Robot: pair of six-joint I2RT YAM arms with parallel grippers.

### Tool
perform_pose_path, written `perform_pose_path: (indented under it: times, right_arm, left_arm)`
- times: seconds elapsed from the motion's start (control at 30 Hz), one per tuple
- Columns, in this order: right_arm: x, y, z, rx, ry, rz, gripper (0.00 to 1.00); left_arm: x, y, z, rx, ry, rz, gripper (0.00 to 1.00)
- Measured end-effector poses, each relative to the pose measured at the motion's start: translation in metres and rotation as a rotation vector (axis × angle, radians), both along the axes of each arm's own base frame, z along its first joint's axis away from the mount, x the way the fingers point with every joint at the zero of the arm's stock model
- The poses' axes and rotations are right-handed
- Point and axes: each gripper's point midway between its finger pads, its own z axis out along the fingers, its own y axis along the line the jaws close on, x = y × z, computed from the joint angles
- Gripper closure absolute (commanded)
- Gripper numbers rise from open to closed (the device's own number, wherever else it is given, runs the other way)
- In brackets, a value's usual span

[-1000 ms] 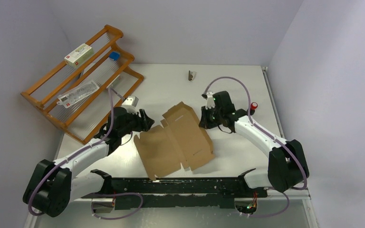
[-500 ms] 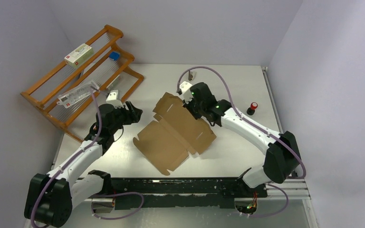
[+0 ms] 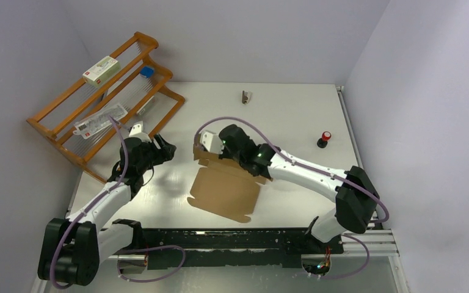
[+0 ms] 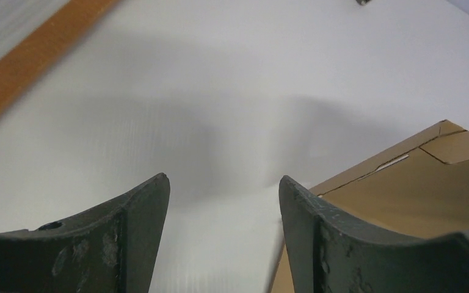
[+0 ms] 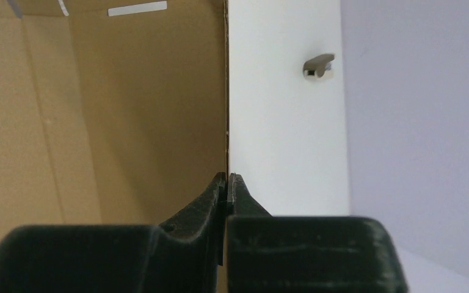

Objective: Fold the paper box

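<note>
The paper box (image 3: 226, 192) is a brown cardboard sheet lying in the middle of the table, spread open. Its far edge is raised under my right gripper (image 3: 223, 151). In the right wrist view that gripper (image 5: 226, 177) is shut on the thin edge of a cardboard panel (image 5: 98, 110), which stands upright to its left and shows slits near the top. My left gripper (image 3: 165, 148) hovers left of the sheet, apart from it. Its jaws (image 4: 223, 180) are open over bare table, with nothing between them, and the box corner (image 4: 415, 195) lies to their right.
A wooden rack (image 3: 107, 97) stands at the back left with a white carton with red print (image 3: 101, 69) and a flat packet (image 3: 101, 120) on it. A small metal piece (image 3: 245, 96) lies at the back. A red-capped item (image 3: 325, 138) sits at the right.
My right gripper has swept left across the table holding the cardboard edge, so the spread sheet is now turned, with its far part tilted up, and looks smaller. My left gripper has drawn back to the left and opened wider.
</note>
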Motion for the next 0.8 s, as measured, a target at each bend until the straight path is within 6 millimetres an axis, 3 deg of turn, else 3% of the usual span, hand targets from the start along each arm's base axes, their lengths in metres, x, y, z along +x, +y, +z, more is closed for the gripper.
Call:
perform_pose_path:
  times: [0.3,0.8]
  right_arm:
    - [-0.033,0.014,-0.023,-0.192,-0.189,0.189,1.0]
    - [-0.076,0.022,-0.031,-0.272,-0.428,0.32,1.0]
  left_arm:
    - [-0.003,-0.015,-0.022,-0.029,0.046,-0.099,0.37]
    - [-0.023,-0.054,-0.034,-0.131,0.041,-0.329,0.53]
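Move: The left edge of the paper box, where its side wall stands up, is about 10 cm to the left gripper's right, roughly level ahead and some 3 cm lower. The far rim, already pinched by the right fingers, is some 20 cm to the left gripper's right, level ahead and about 5 cm higher. The near panel's middle lies roughly 12 cm back from the right fingers, straight in line and about 16 cm below; that is 12 cm back, 19 cm right and 10 cm below the left gripper. Keep the far rim pinched in the right gripper and haul the box back towards the front table edge, about 8 cm, sinking 3 cm and drifting slightly left while the wrist rolls some 35 degrees. Meanwhile bring the left gripper about 5 cm right and 3 cm down, easing back, to the box's left edge, turning clockwise about 20 degrees and partly closing the empty fingers. ##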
